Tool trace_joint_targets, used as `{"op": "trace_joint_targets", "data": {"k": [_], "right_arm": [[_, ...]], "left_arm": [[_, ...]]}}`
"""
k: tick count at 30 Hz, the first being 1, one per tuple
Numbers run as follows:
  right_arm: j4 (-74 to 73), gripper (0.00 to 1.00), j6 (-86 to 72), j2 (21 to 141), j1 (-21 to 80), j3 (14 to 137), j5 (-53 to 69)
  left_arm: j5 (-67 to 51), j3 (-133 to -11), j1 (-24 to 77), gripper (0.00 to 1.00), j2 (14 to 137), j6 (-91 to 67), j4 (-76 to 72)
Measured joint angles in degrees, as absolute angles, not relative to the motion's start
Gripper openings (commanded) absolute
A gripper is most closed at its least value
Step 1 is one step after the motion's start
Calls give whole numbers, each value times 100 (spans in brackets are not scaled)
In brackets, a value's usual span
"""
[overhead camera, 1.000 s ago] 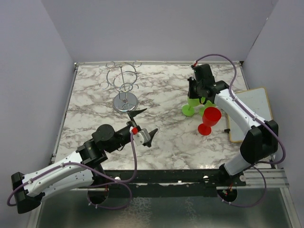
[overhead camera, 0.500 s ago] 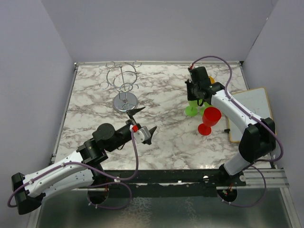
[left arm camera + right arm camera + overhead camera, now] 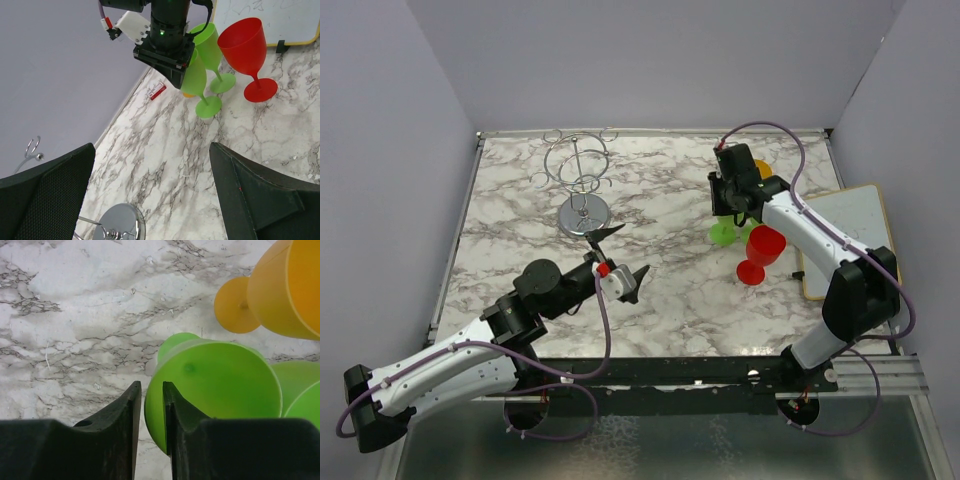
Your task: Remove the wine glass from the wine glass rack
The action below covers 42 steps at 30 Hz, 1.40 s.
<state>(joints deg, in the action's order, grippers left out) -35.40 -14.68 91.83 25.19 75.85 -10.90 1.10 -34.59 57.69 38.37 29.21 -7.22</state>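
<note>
The chrome wine glass rack (image 3: 578, 178) stands at the back left, with no glass on its looped arms; its round base shows in the left wrist view (image 3: 118, 225). My right gripper (image 3: 732, 205) (image 3: 151, 387) is opening at the rim of a green wine glass (image 3: 723, 234) (image 3: 220, 385) (image 3: 198, 80), one finger inside the bowl and one outside. The glass stands upright, with its foot on the table. My left gripper (image 3: 623, 258) (image 3: 155, 200) is wide open and empty, hovering right of the rack base.
A red glass (image 3: 760, 250) (image 3: 247, 45), a second green glass (image 3: 214, 47) (image 3: 300, 385) and an orange glass (image 3: 763, 168) (image 3: 285, 290) stand close around the one at my right gripper. A whiteboard (image 3: 850, 235) lies at the right edge. Grey walls enclose the table.
My right gripper has come down a little with the green glass, which now stands upright. The left arm has hardly moved.
</note>
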Motion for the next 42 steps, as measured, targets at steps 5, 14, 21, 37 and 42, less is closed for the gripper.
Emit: {"op": "trace_joint_targets", "data": {"k": [5, 14, 21, 37, 42], "right_arm": [[-3660, 45, -1463, 9183, 2519, 7581, -1090], [-3776, 67, -1361, 8794, 2519, 7717, -1061], [-3715, 77, -1308, 7981, 2519, 7791, -663], [-2650, 94, -1122, 5092, 2519, 6281, 62], [-2582, 97, -1144, 4462, 2519, 6233, 60]], "left_arm": [[113, -3459, 5769, 99, 3826, 2904, -722], [119, -3479, 5669, 99, 3883, 2812, -714], [169, -3562, 5419, 99, 4095, 2550, -681], [106, -4945, 3109, 99, 5164, 847, -1033], [110, -5749, 2596, 99, 5457, 692, -1153]]}}
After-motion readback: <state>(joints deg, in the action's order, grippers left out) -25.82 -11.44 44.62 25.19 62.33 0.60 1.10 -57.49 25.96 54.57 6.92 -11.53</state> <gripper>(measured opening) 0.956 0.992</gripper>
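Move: The right fingers still have the rim of the near green glass between them; the glass stands with its middle about 2 cm ahead, 3 right and 7 below. A second green glass is 7 cm right of it, the orange glass 7 cm beyond and 5 right of it, the red glass 8 cm nearer and 6 right of it. From the left hand that near green glass is some 21 cm ahead, 23 right, 22 below; the empty rack is about 25 ahead, 10 left, 15 below. Open the right fingers wide to let go of the near green glass's rim, keeping the hand nearly still at first, then lift it about 20 cm while drawing back some 12, tilting the fingers up from steep towards level. Swing the empty, open left gripper forward, up and left towards the rack, turning it counter-clockwise. ##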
